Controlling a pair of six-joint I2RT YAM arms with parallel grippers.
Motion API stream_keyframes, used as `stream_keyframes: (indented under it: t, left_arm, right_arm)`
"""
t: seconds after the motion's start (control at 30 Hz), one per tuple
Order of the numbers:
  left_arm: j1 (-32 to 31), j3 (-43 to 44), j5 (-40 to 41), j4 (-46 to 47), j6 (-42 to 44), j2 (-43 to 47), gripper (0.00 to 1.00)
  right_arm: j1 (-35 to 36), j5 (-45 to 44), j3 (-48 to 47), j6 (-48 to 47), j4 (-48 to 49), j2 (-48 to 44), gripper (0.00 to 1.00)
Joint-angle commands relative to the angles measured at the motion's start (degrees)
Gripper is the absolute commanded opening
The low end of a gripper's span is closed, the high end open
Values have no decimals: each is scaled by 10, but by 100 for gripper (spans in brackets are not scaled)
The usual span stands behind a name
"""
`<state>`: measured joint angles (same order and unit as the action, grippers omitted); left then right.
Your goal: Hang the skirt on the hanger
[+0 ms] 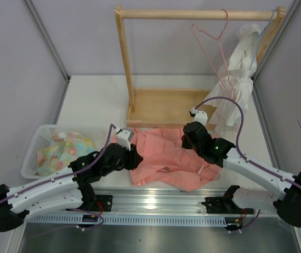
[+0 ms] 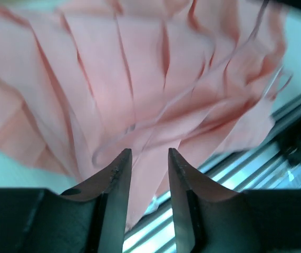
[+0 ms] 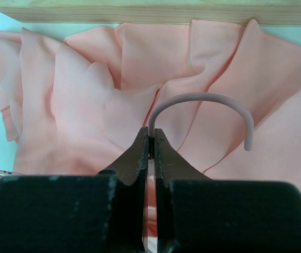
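Observation:
The salmon-pink pleated skirt (image 1: 161, 153) lies crumpled on the table in front of the wooden rack, between my two arms. My right gripper (image 3: 151, 130) is shut on the stem of the pink wire hanger (image 3: 203, 96), whose hook curves up and right over the skirt (image 3: 81, 105). In the top view the right gripper (image 1: 188, 138) sits at the skirt's right edge. My left gripper (image 2: 149, 153) is open at the skirt's left edge (image 1: 134, 158), its jaws apart well above the pleats (image 2: 113, 68). A thin hanger wire (image 2: 130, 128) runs across the fabric ahead of the fingers.
A wooden rack with a base tray (image 1: 161, 108) and a top rod (image 1: 197, 14) stands behind the skirt. A second pink hanger (image 1: 213, 42) and a white garment (image 1: 237, 79) hang from it. A white basket (image 1: 37, 142) holding patterned cloth (image 1: 66, 150) is at left. A metal rail (image 1: 155, 197) runs along the near edge.

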<state>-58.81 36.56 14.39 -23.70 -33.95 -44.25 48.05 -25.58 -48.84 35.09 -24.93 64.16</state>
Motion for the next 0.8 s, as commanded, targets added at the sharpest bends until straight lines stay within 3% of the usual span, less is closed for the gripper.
stream_keyframes:
  t: [0.0,0.13,0.23,0.77]
  left_arm:
    - [-80,-29,62,-40,-98,7,37]
    - [-210,-16,130,-100,-164,-50,37]
    - [-263,-8,154,-121,-197,-89,38]
    - [-289,12,152,-76,-132,-211,43]
  right_arm:
    - [-2,-7,-1,-12,22,0,0]
    - [-3,-3,-1,-13,27,3,0]
    - [-3,-3,-1,-12,28,4,0]
    - [-5,-2,-2,-12,23,0,0]
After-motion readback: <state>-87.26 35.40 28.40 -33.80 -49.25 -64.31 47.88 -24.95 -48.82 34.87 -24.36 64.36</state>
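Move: The skirt's near left corner, with its white loop, lies about 15 cm below the empty left hand and some 6 cm back, roughly in line sideways. The right hand, pinching the hanger's neck, holds it about 8 cm ahead of the left hand and 20 cm to its right, at nearly the same height; the basket is roughly 34 cm left of the left hand and 12 cm ahead. From the right hand, that corner is some 12 cm back, 21 cm left and 15 cm down. The left hand swings quickly back about 10 cm while sinking over the skirt's near left part, then stops drawing back and eases almost straight down, some 11 cm lower in all, bringing its part-open fingertips close to the corner with the white loop. On the way its wrist rolls about 25 degrees, left side rising, and the fingers stay open without gripping anything, while the right hand stays in place and keeps its pinch on the hanger's neck above the skirt. ##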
